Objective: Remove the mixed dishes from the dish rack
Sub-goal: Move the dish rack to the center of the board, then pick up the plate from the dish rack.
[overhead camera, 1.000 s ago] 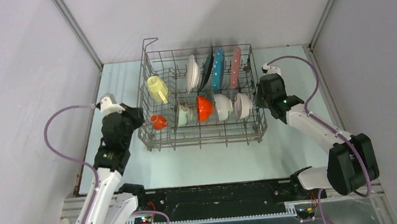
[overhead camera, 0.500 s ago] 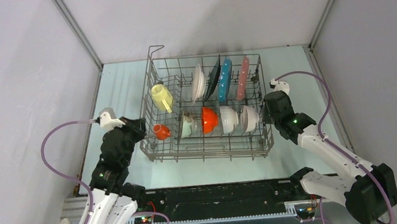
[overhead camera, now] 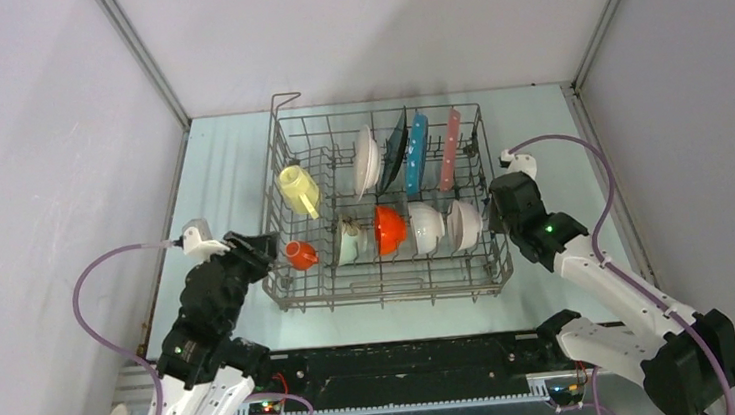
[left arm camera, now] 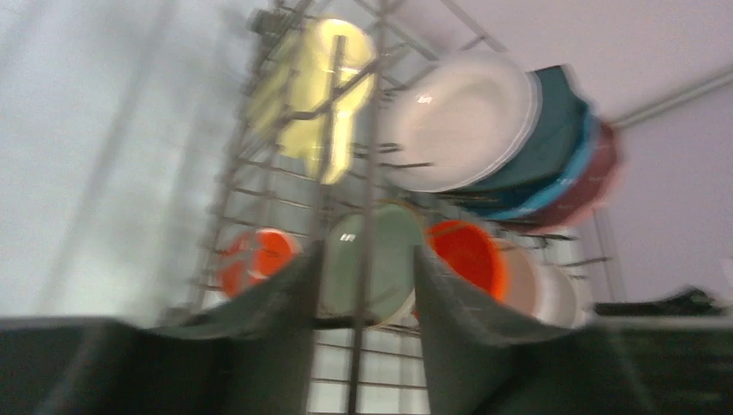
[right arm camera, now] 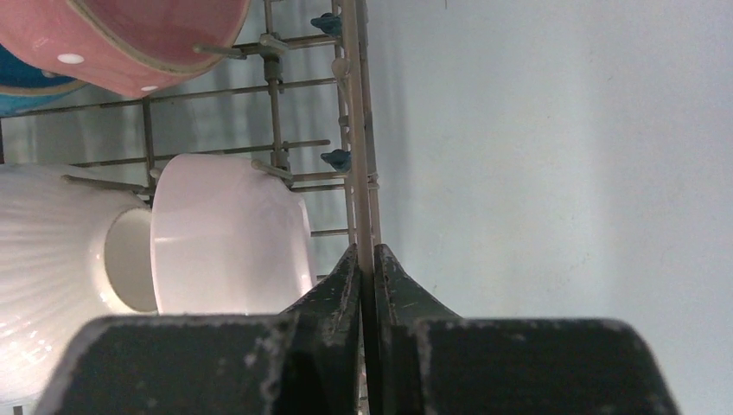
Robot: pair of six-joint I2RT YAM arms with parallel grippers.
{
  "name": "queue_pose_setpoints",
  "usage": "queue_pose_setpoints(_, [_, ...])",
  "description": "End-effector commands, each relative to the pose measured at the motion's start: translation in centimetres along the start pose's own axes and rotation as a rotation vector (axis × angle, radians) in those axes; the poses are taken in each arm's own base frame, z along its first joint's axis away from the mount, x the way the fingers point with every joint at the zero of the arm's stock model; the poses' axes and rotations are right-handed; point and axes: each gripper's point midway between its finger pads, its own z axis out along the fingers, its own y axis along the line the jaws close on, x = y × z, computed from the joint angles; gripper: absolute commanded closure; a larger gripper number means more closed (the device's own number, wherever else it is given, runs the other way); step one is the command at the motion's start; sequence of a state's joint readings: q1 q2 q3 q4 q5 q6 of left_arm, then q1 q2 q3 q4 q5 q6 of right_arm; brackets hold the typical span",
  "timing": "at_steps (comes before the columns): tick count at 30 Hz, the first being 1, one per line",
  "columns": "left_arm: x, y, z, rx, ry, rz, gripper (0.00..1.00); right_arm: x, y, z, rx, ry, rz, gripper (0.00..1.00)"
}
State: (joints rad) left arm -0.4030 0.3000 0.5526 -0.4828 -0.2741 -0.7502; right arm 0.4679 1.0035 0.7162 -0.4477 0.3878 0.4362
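The grey wire dish rack [overhead camera: 391,294] stands mid-table. It holds white [overhead camera: 366,159], black [overhead camera: 395,148], blue [overhead camera: 418,153] and pink [overhead camera: 450,148] plates, a pale yellow cup [overhead camera: 298,188], an orange mug [overhead camera: 299,255], and pale green [overhead camera: 347,241], orange [overhead camera: 389,228] and white [overhead camera: 426,226] bowls. My left gripper [overhead camera: 265,247] is at the rack's left wall. In the blurred left wrist view, my left gripper [left arm camera: 367,252] is open, with an upright rack wire [left arm camera: 373,130] loose between its fingers. My right gripper [right arm camera: 365,252] is shut on the rack's right rim wire [right arm camera: 356,130], beside a white bowl [right arm camera: 229,233].
Grey walls close in the pale table [overhead camera: 225,170] on the left, back and right. A black rail [overhead camera: 407,365] with the arm bases runs along the near edge. Purple cables [overhead camera: 100,291] loop off both wrists.
Both arms drew the rack toward the near edge. In the last half second the left jaws parted and let go of the left wall wire; the right grip stays.
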Motion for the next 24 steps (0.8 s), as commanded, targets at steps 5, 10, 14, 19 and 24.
queue_pose_setpoints(5, [-0.5,-2.1,-2.1,0.053,0.071,0.002,0.01,-7.8,1.2,-2.6,-0.078,-0.279,0.184,0.18])
queue_pose_setpoints(10, [-6.4,-2.7,-3.2,0.006,-0.137,-0.052,0.00,-13.0,3.2,-5.9,-0.223,-0.449,0.182,0.01])
queue_pose_setpoints(14, [-9.3,-1.7,-3.3,-0.035,-0.310,-0.093,0.00,-15.3,6.1,-6.3,-0.250,-0.442,0.118,0.00])
queue_pose_setpoints(19, [-10.0,0.7,-2.7,-0.170,-0.377,-0.095,0.00,-17.5,6.5,-3.7,-0.028,-0.449,0.129,0.04])
queue_pose_setpoints(24, [-9.7,3.0,-1.9,-0.325,-0.375,-0.029,0.00,-19.2,8.1,-1.9,0.069,-0.445,0.124,0.05])
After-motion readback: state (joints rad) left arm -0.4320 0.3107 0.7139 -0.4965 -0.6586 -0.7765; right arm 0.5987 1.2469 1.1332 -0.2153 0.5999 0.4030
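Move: The pink bowl stands on edge about 14 cm ahead and 8 cm left of the right hand, near its height. The blue bowl is some 6 cm left of the pink one; the plain white bowl lies about 6 cm left of the right hand, level ahead and 4 cm lower. From the left hand, the pink bowl is roughly 16 cm ahead and 37 cm right, some 6 cm lower. Both hands open off the rack: the right rises 15 cm, forward over the pink bowl, the left up-leftward. ##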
